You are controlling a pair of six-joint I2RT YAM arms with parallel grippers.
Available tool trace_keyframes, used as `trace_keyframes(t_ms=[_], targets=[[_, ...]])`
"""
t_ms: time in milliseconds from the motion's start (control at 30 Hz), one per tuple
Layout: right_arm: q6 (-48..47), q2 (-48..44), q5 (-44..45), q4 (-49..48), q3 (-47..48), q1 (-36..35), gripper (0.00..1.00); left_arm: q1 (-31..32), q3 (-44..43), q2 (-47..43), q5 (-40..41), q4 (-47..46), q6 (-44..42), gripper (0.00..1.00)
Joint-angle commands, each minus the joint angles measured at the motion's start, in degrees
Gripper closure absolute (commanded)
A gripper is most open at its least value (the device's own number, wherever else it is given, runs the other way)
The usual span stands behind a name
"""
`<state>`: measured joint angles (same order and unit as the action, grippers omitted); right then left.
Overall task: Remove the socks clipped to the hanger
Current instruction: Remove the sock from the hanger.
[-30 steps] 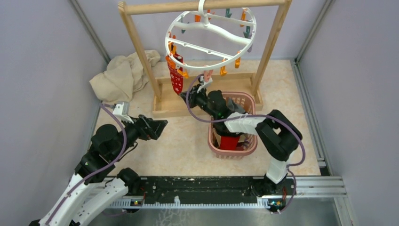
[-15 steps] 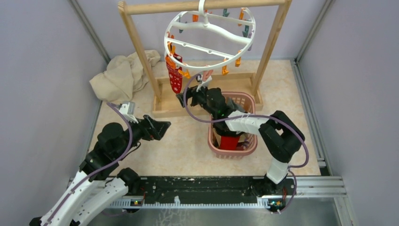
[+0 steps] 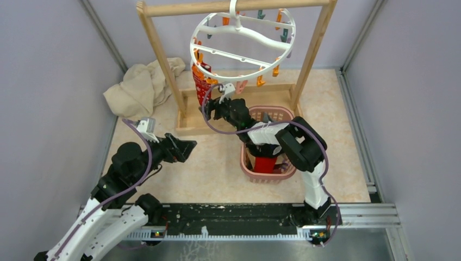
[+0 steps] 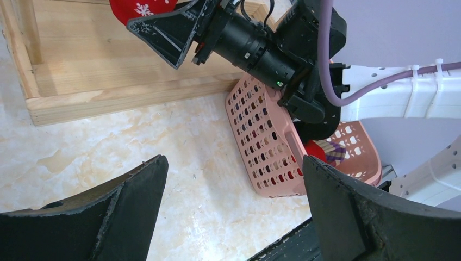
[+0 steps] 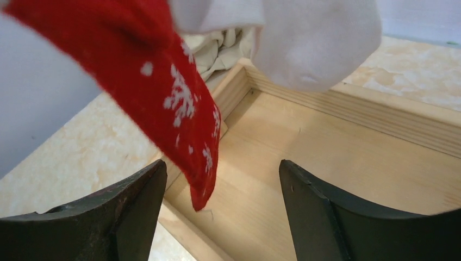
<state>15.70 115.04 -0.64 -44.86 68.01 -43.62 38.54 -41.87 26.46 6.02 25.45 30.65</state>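
Observation:
The white ring hanger hangs by its hook from the wooden rack's top bar. A red sock with white snowflakes hangs clipped at its left side. In the right wrist view the red sock dangles just above and between the open fingers of my right gripper, nothing clamped. A white sock hangs beside it. My right gripper sits just below the red sock. My left gripper hovers open over the table, left of the basket, empty.
A pink lattice basket holding a red sock stands under the right arm. The wooden rack's base lies behind it. A beige cloth is heaped at the back left. Grey walls close both sides.
My right gripper has opened and moved left, from under the hanger's front clips to below the red sock. The left arm shifted slightly and stays open.

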Motion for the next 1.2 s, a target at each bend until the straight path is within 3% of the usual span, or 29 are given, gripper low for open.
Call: trace_keyframes(t_ms=[0,133,400,667,1167], targets=[[4.5,1.2,-4.3,-8.8,3.5,1.2,0.25,0.4,-1.6,-0.9,0.6,0.1,-0.3,0.01],[6.7,1.4,-5.2,-11.7,3.5,1.6,0.31,0.4,-1.6,-0.4,0.3,-0.1,-0.3,0.01],[9.6,2.2,-6.2,-13.1,5.2,1.6,0.58,0.4,-1.4,-0.1,-0.2,-0.6,-0.3,0.01],[11.4,1.5,-8.3,-14.0,4.6,1.7,1.00,0.4,-1.3,-0.6,-0.2,-0.1,-0.2,0.01],[18.0,-11.9,-20.5,-12.7,-7.0,2.1,1.00,0.4,-1.0,1.0,-0.6,-2.1,-0.9,0.01]])
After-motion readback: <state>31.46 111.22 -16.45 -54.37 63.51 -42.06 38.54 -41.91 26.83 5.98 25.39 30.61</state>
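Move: Just above and around the right hand's open fingers hangs the red sock, its middle about 3 cm ahead, 2 cm left and 8 cm up. A white sock hangs beside it, roughly 5 cm ahead, 2 cm right and 9 cm up. The pink basket is some 9 cm back, 21 cm right and 12 cm lower. From the left hand, the red sock lies about 22 cm ahead, 5 cm right and 3 cm lower. Rising about 5 cm alongside the hanging red sock, with a slight drift left, the right hand rolls some 15 degrees so that its left side lifts, and its open fingers shut, pinching the sock's fabric. Then it draws back towards the robot by about 5 cm, turning counter-clockwise, keeping its pinch and pulling the sock with it. ##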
